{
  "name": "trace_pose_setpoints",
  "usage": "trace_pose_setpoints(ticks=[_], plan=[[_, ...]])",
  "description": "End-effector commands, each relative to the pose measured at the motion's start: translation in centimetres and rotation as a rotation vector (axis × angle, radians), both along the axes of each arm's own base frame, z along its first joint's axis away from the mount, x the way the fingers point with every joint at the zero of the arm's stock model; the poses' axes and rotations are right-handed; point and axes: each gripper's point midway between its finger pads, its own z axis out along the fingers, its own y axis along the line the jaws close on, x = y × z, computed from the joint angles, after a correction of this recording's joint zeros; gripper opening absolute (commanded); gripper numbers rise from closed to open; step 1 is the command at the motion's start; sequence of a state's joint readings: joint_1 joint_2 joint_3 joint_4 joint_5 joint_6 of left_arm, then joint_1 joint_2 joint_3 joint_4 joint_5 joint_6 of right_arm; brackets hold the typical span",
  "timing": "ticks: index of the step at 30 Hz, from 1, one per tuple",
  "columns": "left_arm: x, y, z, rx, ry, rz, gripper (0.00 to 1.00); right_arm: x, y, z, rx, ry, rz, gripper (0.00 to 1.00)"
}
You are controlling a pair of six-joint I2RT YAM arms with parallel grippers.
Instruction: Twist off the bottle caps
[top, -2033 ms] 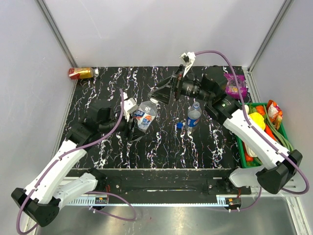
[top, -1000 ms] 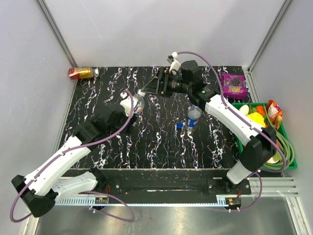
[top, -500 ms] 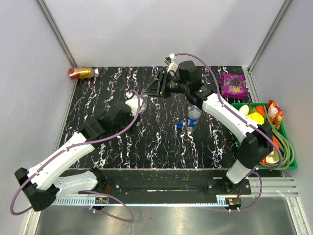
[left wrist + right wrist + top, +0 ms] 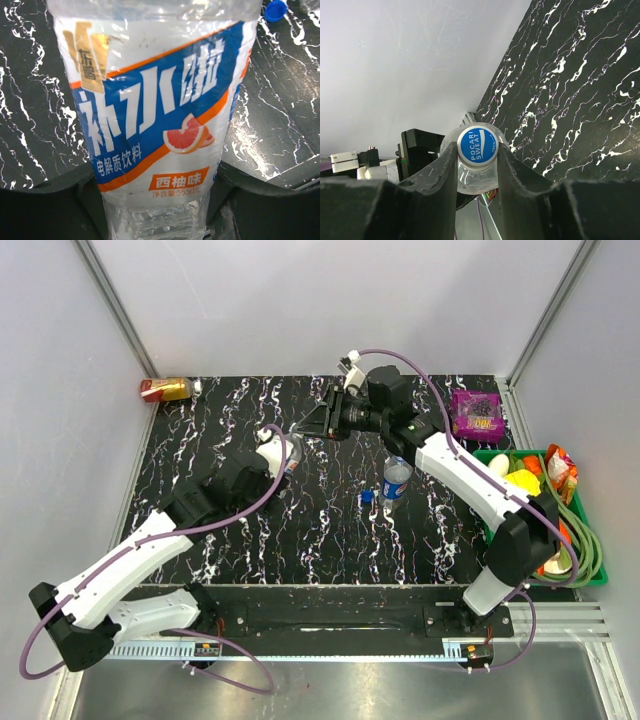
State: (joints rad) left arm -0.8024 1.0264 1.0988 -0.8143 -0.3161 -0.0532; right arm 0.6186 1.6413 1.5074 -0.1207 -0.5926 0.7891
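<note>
My left gripper (image 4: 157, 212) is shut on the lower body of a clear bottle (image 4: 155, 100) with a white, blue and orange label, which it holds tilted above the table (image 4: 283, 453). My right gripper (image 4: 477, 150) is shut on that bottle's cap (image 4: 477, 144), a round cap with a blue printed top; one finger (image 4: 439, 175) presses each side. From above, the right gripper (image 4: 303, 427) meets the bottle's neck at the back centre. A Pepsi bottle (image 4: 396, 480) stands alone mid-table, a loose dark blue cap (image 4: 367, 496) lying beside it (image 4: 275, 10).
A red-and-gold can (image 4: 165, 389) lies in the back left corner. A purple packet (image 4: 477, 414) sits at the back right. A green bin (image 4: 590, 575) with assorted items runs along the right edge. Grey walls enclose the black marbled table (image 4: 330, 540).
My right gripper has closed its fingers onto the held bottle's cap. The left arm and the bottle moved to the left and back, and turned.
</note>
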Motion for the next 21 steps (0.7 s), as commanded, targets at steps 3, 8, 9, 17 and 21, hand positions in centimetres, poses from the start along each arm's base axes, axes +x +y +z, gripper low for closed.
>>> trace_pose_setpoints(ticks=[3, 8, 9, 17, 21], plan=[[-0.9, -3.2, 1.9, -0.137, -0.032, -0.154, 0.0, -2.3, -0.6, 5.0, 0.093, -0.176, 0.072, 0.0], [-2.2, -5.0, 3.1, -0.229, -0.017, -0.252, 0.01, -4.2, -1.2, 7.0, 0.138, -0.284, 0.144, 0.0], [-2.5, -5.3, 3.3, -0.249, -0.012, -0.273, 0.01, -4.7, -1.3, 7.4, 0.151, -0.305, 0.162, 0.0], [-5.6, -7.5, 6.8, -0.434, -0.028, -0.452, 0.02, -7.6, -3.1, 10.4, 0.19, -0.466, 0.201, 0.0], [-7.2, -8.4, 8.4, -0.513, -0.045, -0.541, 0.0, -9.0, -3.8, 11.4, 0.2, -0.534, 0.233, 0.0]])
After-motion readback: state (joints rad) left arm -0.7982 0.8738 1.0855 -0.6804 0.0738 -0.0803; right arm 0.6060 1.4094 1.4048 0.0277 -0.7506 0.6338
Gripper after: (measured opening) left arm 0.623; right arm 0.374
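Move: The white-and-blue cap of the drink bottle is already between the right fingers. From the left hand, which grips the bottle's lower body, that cap lies about 6 cm ahead, 7 cm right and 11 cm up. From the right hand, the loose blue cap is roughly 13 cm right, 6 cm back and 29 cm below; the Pepsi bottle stands about 18 cm right, 6 cm back and 19 cm below. Keeping cap and bottle gripped, both hands tilt while rising 5–8 cm, drawing back and shifting right. ##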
